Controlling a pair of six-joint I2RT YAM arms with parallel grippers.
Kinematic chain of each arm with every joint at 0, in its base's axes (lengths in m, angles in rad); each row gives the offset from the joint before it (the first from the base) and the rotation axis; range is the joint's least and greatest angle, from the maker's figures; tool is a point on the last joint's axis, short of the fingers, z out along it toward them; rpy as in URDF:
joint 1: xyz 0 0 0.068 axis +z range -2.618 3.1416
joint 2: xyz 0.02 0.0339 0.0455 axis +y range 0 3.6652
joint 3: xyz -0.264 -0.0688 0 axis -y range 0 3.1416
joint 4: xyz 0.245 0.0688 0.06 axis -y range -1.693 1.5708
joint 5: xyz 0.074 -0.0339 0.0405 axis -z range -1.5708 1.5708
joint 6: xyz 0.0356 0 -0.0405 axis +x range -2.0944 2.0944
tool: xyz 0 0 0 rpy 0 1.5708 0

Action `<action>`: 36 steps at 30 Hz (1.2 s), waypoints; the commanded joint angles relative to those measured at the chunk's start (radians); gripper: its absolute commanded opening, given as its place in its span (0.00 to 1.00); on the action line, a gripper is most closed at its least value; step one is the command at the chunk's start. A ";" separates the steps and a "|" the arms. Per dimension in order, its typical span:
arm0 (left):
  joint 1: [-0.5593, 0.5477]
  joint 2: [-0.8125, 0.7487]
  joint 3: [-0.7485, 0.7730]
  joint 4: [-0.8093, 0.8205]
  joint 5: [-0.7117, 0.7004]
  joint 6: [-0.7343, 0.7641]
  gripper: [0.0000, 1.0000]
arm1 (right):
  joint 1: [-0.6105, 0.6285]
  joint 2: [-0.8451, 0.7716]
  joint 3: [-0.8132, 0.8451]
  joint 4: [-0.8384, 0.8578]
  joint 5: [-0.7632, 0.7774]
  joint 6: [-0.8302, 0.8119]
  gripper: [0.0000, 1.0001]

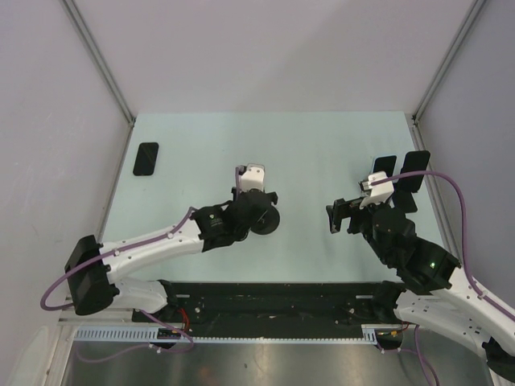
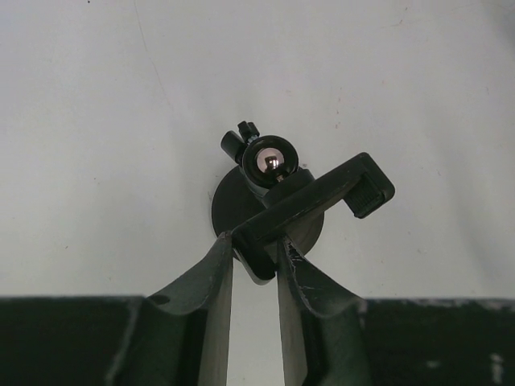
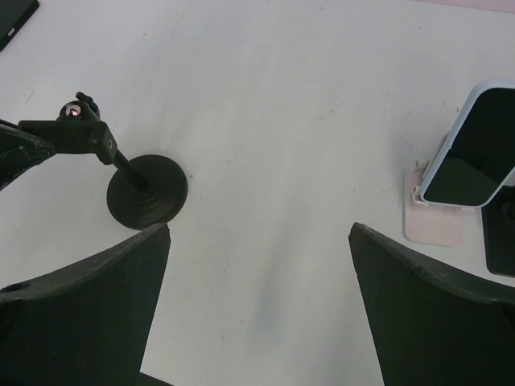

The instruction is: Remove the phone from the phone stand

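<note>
A black phone stand (image 2: pixel 265 213) with a round base, ball joint and clamp bracket stands mid-table (image 1: pixel 265 219) and holds no phone. My left gripper (image 2: pixel 254 241) is shut on the near end of its clamp bracket (image 2: pixel 322 193); in the top view the left gripper (image 1: pixel 256 211) sits over the stand. A black phone (image 1: pixel 146 158) lies flat at the far left of the table, also seen in the right wrist view (image 3: pixel 12 18). My right gripper (image 3: pixel 259 229) is open and empty above bare table, right of the stand (image 3: pixel 147 193); it also shows in the top view (image 1: pixel 338 217).
A second phone in a light case (image 3: pixel 475 145) leans on a white stand (image 3: pixel 433 215) at the far right; it also shows in the top view (image 1: pixel 385 166). Another dark upright item (image 1: pixel 415 170) stands beside it. Side walls bound the table.
</note>
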 commanded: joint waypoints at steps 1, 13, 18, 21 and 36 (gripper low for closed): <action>0.063 -0.027 0.032 0.010 0.022 0.055 0.00 | -0.002 -0.007 0.001 0.009 0.006 0.008 0.99; 0.356 0.094 0.127 0.356 0.349 0.279 0.00 | -0.001 -0.013 -0.001 0.011 0.011 0.000 0.98; 0.459 0.217 0.237 0.473 0.429 0.376 0.00 | -0.002 -0.020 -0.001 0.009 0.012 -0.003 0.98; 0.503 0.297 0.322 0.481 0.472 0.396 0.00 | -0.002 -0.021 -0.001 0.008 0.012 -0.006 0.98; 0.658 0.550 0.583 0.469 0.633 0.511 0.00 | -0.002 -0.027 -0.001 -0.006 0.025 -0.004 0.99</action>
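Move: The left hand already has the phone stand pinched at the near end of its clamp. The clear spot of table the stand is taken to lies about 26 cm ahead of this hand, 3 cm to its left and some 14 cm below. The removed phone lies flat about 25 cm ahead and 36 cm to the left, also some 14 cm down. From the idle right hand that spot is roughly 30 cm ahead, 25 cm left and 22 cm below. Keeping its pinch on the near end of the clamp, the left hand carries the empty phone stand forward over the table by about 26 cm, starting gently, running fast in the middle and slowing at the end, towards the clear far part of the table to the right of the lying phone. It also drifts some 4 cm left, mostly early on, and climbs only a centimetre or two, while the wrist tips the fingers up by roughly 5 to 10 degrees. ##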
